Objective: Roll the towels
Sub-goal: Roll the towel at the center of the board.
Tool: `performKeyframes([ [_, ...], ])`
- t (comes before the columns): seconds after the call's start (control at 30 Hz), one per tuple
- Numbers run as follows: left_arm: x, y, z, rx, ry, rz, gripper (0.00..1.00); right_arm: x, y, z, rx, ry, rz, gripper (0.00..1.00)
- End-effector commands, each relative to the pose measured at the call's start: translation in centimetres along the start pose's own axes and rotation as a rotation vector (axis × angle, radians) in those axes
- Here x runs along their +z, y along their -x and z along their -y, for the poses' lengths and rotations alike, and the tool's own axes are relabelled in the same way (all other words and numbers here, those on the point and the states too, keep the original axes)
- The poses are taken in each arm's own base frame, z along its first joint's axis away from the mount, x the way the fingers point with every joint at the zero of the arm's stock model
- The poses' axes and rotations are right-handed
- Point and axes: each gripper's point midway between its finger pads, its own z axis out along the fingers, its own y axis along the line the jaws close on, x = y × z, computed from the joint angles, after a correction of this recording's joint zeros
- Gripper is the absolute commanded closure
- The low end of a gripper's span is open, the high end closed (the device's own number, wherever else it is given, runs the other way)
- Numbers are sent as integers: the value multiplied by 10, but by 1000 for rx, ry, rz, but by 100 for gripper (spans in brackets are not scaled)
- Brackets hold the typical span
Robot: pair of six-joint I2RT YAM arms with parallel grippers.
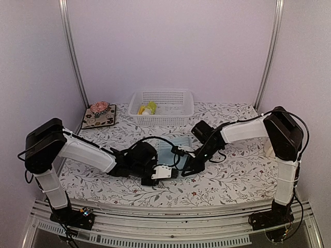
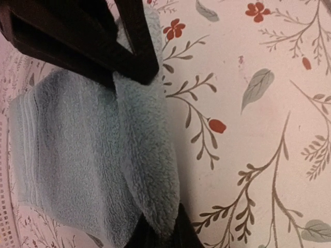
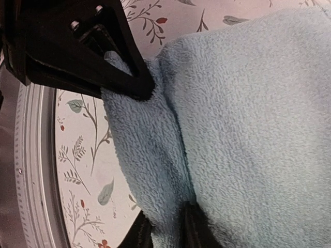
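Observation:
A pale light blue towel (image 1: pixel 167 153) (image 2: pixel 62 155) (image 3: pixel 258 129) lies folded on the floral tablecloth at the centre, between the two arms. Its near edge is raised into a fold. My left gripper (image 1: pixel 166 173) (image 2: pixel 163 230) is shut on one end of that fold. My right gripper (image 1: pixel 189 167) (image 3: pixel 168 225) faces it and is opening with the other end of the fold between its fingertips. Each wrist view shows the other gripper's dark fingers on the fold at the top. A yellow-green towel (image 1: pixel 150 107) lies in the white basket (image 1: pixel 163 118) at the back.
A dark floral mat (image 1: pixel 98 119) with a pinkish round object (image 1: pixel 99 107) on it sits at the back left. The metal rail (image 3: pixel 31 170) of the table's front edge runs just beside the grippers. Upright frame posts stand at the back corners.

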Motion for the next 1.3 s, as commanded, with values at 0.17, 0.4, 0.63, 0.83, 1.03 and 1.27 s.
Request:
performKeyframes([
  [0.17,-3,1,15,-274,-335,43,100,-55,13,7,-135,-227,109,54],
  [0.4,3,-5,10,-415,-464,39,100,-66,2,-4,-266,-319,145,41],
  [0.63,12,-15,8,-598,-609,37,100,-69,7,-27,-496,-427,188,41],
  [0.83,20,-28,12,-738,-726,22,100,-62,8,-47,-696,-519,186,41],
  [1.03,28,-38,13,-822,-767,-1,100,-42,4,-46,-794,-552,120,41],
  [1.27,36,-47,15,-863,-802,-39,100,-23,8,-29,-818,-603,66,42],
])
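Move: Both hands sit at the blue towel's rolled near edge, the left pinching its left end and the right still around its right end, already starting to open. The middle of that rolled edge lies about 7 cm to the right of the left hand and 7 cm to the left of the right hand, level ahead. The towel's flat part centres some 9 cm beyond the rolled edge, and the white basket stands about 38 cm ahead of the left hand, 2 cm to its right. The left hand keeps its pinch and rolls its end of the towel edge forward, its wrist turning some 60 degrees so the fingers swing from pointing slightly outward to pointing back at the base, while the hand creeps about 2 cm forward. Meanwhile the right hand opens and lets go of the right end, lifts about 5 cm while going out to the right, then draws back towards the base, swings its fingertips forward by about 50 degrees and, still open, comes in leftward and sinks over the roll's right end for a fresh grip. ##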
